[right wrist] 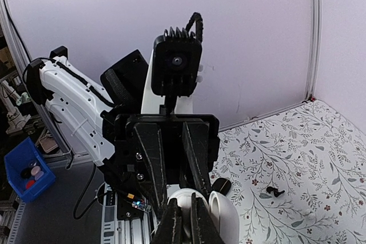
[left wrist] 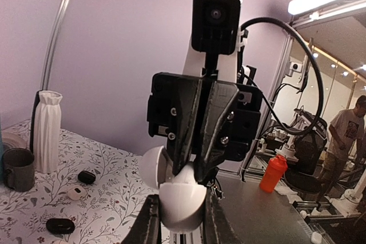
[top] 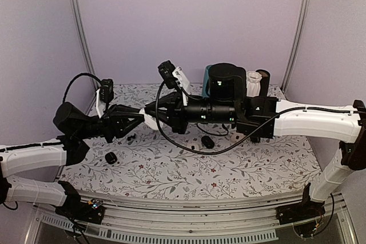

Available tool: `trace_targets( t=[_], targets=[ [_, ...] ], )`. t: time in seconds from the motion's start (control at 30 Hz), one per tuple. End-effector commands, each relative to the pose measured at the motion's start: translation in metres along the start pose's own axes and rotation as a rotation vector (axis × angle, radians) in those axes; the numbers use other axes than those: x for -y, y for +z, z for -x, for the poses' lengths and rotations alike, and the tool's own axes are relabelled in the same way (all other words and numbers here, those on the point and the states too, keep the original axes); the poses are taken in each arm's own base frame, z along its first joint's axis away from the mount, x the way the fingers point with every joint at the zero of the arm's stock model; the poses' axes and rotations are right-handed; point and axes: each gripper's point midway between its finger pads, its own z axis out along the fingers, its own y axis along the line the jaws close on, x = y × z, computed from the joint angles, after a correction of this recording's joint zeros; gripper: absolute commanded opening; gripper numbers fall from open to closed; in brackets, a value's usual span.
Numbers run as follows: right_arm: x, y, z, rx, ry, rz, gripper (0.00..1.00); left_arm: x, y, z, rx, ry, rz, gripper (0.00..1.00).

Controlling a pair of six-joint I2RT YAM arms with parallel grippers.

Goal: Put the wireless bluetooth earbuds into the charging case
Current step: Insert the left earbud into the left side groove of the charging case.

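Observation:
The white charging case (left wrist: 182,195) hangs in mid-air with its lid (left wrist: 150,167) swung open, and my left gripper (left wrist: 183,221) is shut on its body. My right gripper (right wrist: 186,221) is shut, its tips down inside the open case (right wrist: 226,215). Whether anything sits between those tips is hidden. In the top view the two grippers meet over the left part of the table, left gripper (top: 142,119) against right gripper (top: 150,117). One tiny dark earbud (right wrist: 275,190) lies on the flowered cloth, and it also shows below the grippers as a dark earbud (top: 131,137).
A black oval case (top: 207,142) and another small black object (top: 111,158) lie on the cloth. At the back stand a black cylinder (top: 226,81), a white vase (top: 253,82) and a dark mug (top: 264,78). The right arm (top: 309,119) stretches across the table.

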Motion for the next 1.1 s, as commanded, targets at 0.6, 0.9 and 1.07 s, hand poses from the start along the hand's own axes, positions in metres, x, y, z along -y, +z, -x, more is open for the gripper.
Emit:
trace_targets(
  t=[0.6,0.9,1.07],
  targets=[
    [0.007,0.003,0.001,-0.034,0.009,-0.081,0.26,0.001,-0.002,0.012,0.053,0.070,0.069,0.00],
    [0.005,-0.010,0.026,0.030,0.000,-0.096,0.28,-0.009,-0.005,0.007,0.054,0.059,0.125,0.00],
    [0.003,-0.016,0.039,0.064,-0.002,-0.091,0.29,-0.015,-0.007,0.006,0.053,0.054,0.161,0.00]
  ],
)
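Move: The right fingertips still pinch the left earbud at the open case: the case body with its left groove lies some 2 cm to their left and 2 cm below, neither ahead nor back. The open lid stands about 3 cm farther forward than the case body, level with it. From the left fingers, which already grip the case, the case body lies roughly 2 cm to the right and 1 cm above. Open the right fingers by about a quarter of their range to let go of the left earbud in the groove, leaving them spread beside it while that hand eases only about 1 cm forward. Keep the case pinched in the left gripper, bring it about 1.5 cm forward and turn it some 10 degrees counter-clockwise. ##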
